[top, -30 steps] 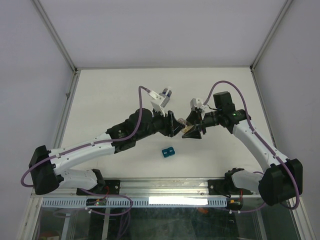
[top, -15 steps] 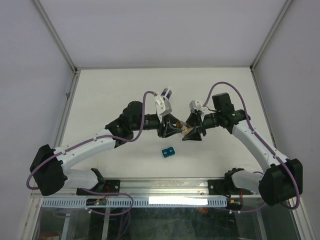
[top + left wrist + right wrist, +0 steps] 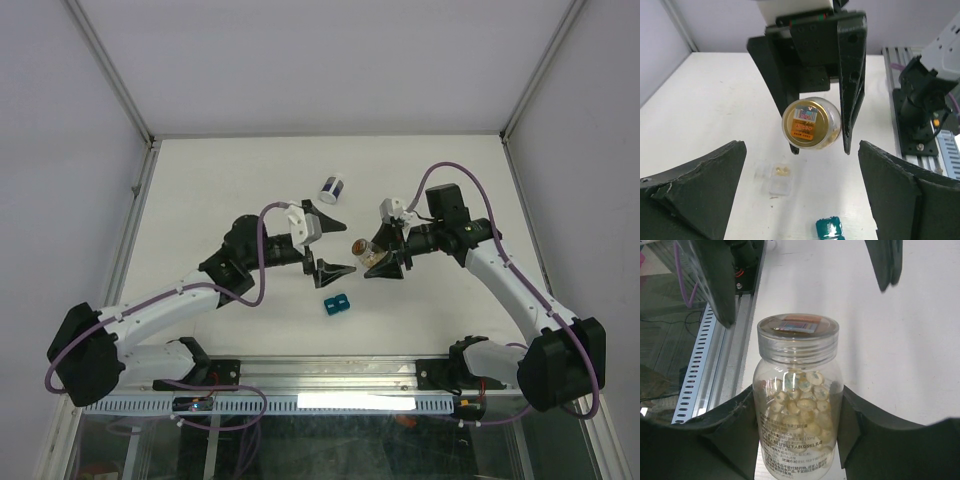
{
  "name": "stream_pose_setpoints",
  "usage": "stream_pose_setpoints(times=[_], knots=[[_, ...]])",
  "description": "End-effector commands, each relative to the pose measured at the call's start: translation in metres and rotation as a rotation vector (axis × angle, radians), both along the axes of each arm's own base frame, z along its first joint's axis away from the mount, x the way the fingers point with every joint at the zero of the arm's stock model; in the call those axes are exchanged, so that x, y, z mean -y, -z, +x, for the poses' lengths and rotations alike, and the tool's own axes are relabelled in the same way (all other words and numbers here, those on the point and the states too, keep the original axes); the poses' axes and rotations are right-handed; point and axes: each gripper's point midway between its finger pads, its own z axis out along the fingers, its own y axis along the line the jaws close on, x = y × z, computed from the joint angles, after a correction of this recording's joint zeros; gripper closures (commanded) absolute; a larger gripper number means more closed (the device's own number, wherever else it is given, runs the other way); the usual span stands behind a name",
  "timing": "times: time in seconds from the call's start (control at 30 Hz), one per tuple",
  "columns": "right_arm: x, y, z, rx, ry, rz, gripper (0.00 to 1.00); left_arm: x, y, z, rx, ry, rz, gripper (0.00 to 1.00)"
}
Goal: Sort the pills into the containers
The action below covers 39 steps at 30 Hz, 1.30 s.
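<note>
My right gripper (image 3: 385, 262) is shut on a clear bottle (image 3: 368, 252) with a gold-topped cap and holds it tilted above the table. In the right wrist view the gripper (image 3: 797, 402) grips the bottle (image 3: 797, 450), which is full of pale yellow pills (image 3: 800, 410). My left gripper (image 3: 333, 242) is open and empty, just left of the cap. The left wrist view looks between its fingers (image 3: 801, 192) at the cap (image 3: 806, 122). Below it two tiny clear containers (image 3: 774, 186) stand on the table, joined side by side, one holding a couple of pills (image 3: 781, 171).
A white jar with a dark-blue band (image 3: 332, 188) lies on the table behind the grippers. A small teal block (image 3: 336, 303) sits in front of them and also shows in the left wrist view (image 3: 829, 227). The metal frame rail (image 3: 330, 372) runs along the near edge.
My left gripper was against the bottle's cap; it has drawn back to the left and opened wide. The right gripper and the bottle have stayed in place.
</note>
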Motion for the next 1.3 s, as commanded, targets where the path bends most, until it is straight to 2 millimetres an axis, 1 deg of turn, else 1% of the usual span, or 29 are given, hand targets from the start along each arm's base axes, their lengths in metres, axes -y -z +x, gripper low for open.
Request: stream_pose_setpoints(times=[0.0,0.03,0.1,0.17,0.2,0.27,0.33,0.37,0.43,0.47,0.63,0.67,0.8,0.87,0.93,1.13,1.27], knots=[[-0.004,-0.025,0.006,0.084,-0.020,0.054,1.00,-0.019,-0.051,0.001,0.019,-0.093,-0.194,0.01],[-0.004,-0.025,0.006,0.085,-0.021,0.052,1.00,-0.023,-0.049,-0.003,-0.018,-0.093,-0.212,0.01],[-0.004,-0.024,0.006,0.085,-0.020,0.052,1.00,-0.029,-0.054,-0.011,-0.106,-0.096,-0.274,0.01],[-0.004,-0.024,0.007,0.083,-0.020,0.051,1.00,-0.036,-0.063,-0.016,-0.216,-0.111,-0.352,0.01],[-0.004,-0.024,0.007,0.086,-0.019,0.051,1.00,-0.039,-0.067,-0.017,-0.291,-0.121,-0.389,0.03],[-0.004,-0.024,0.007,0.084,-0.019,0.050,1.00,-0.041,-0.072,-0.015,-0.435,-0.147,-0.437,0.13],[-0.004,-0.024,0.007,0.084,-0.019,0.050,1.00,-0.040,-0.068,-0.009,-0.572,-0.202,-0.445,0.21],[-0.004,-0.023,0.008,0.084,-0.019,0.050,1.00,-0.039,-0.064,-0.004,-0.601,-0.255,-0.430,0.23],[-0.004,-0.023,0.008,0.081,-0.018,0.048,1.00,-0.033,-0.055,0.003,-0.599,-0.377,-0.371,0.24],[-0.004,-0.023,0.008,0.081,-0.018,0.048,1.00,-0.026,-0.052,0.000,-0.598,-0.408,-0.336,0.24],[-0.004,-0.022,0.008,0.078,-0.017,0.046,1.00,-0.009,-0.042,0.006,-0.600,-0.493,-0.220,0.23],[-0.004,-0.022,0.008,0.079,-0.016,0.046,1.00,-0.006,-0.045,0.008,-0.594,-0.498,-0.212,0.23],[-0.004,-0.022,0.009,0.078,-0.014,0.044,1.00,0.005,-0.043,0.010,-0.587,-0.497,-0.172,0.25],[-0.004,-0.021,0.009,0.076,-0.015,0.043,1.00,0.009,-0.042,0.011,-0.586,-0.496,-0.157,0.30],[-0.004,-0.021,0.008,0.077,-0.015,0.043,1.00,0.012,-0.041,0.011,-0.584,-0.485,-0.146,0.32],[-0.004,-0.021,0.009,0.078,-0.015,0.043,1.00,0.024,-0.039,0.004,-0.595,-0.424,-0.116,0.39],[-0.004,-0.021,0.009,0.077,-0.015,0.043,1.00,0.027,-0.037,0.002,-0.600,-0.406,-0.105,0.44]])
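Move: The pill bottle's cap lies about 4 cm to the right of the open left hand, nearly level with it. The clear tray is some 20 cm below, 5 cm ahead and 6 cm right of that hand; the teal pill box, about 19 cm below, is 4 cm back and 1 cm left. The right hand keeps holding the bottle, its cap about 3 cm left, 2 cm ahead and 3 cm above. Left hand backs up-left 5 cm, returns right and down, twists about 45 degrees, narrows fingers round the cap. ##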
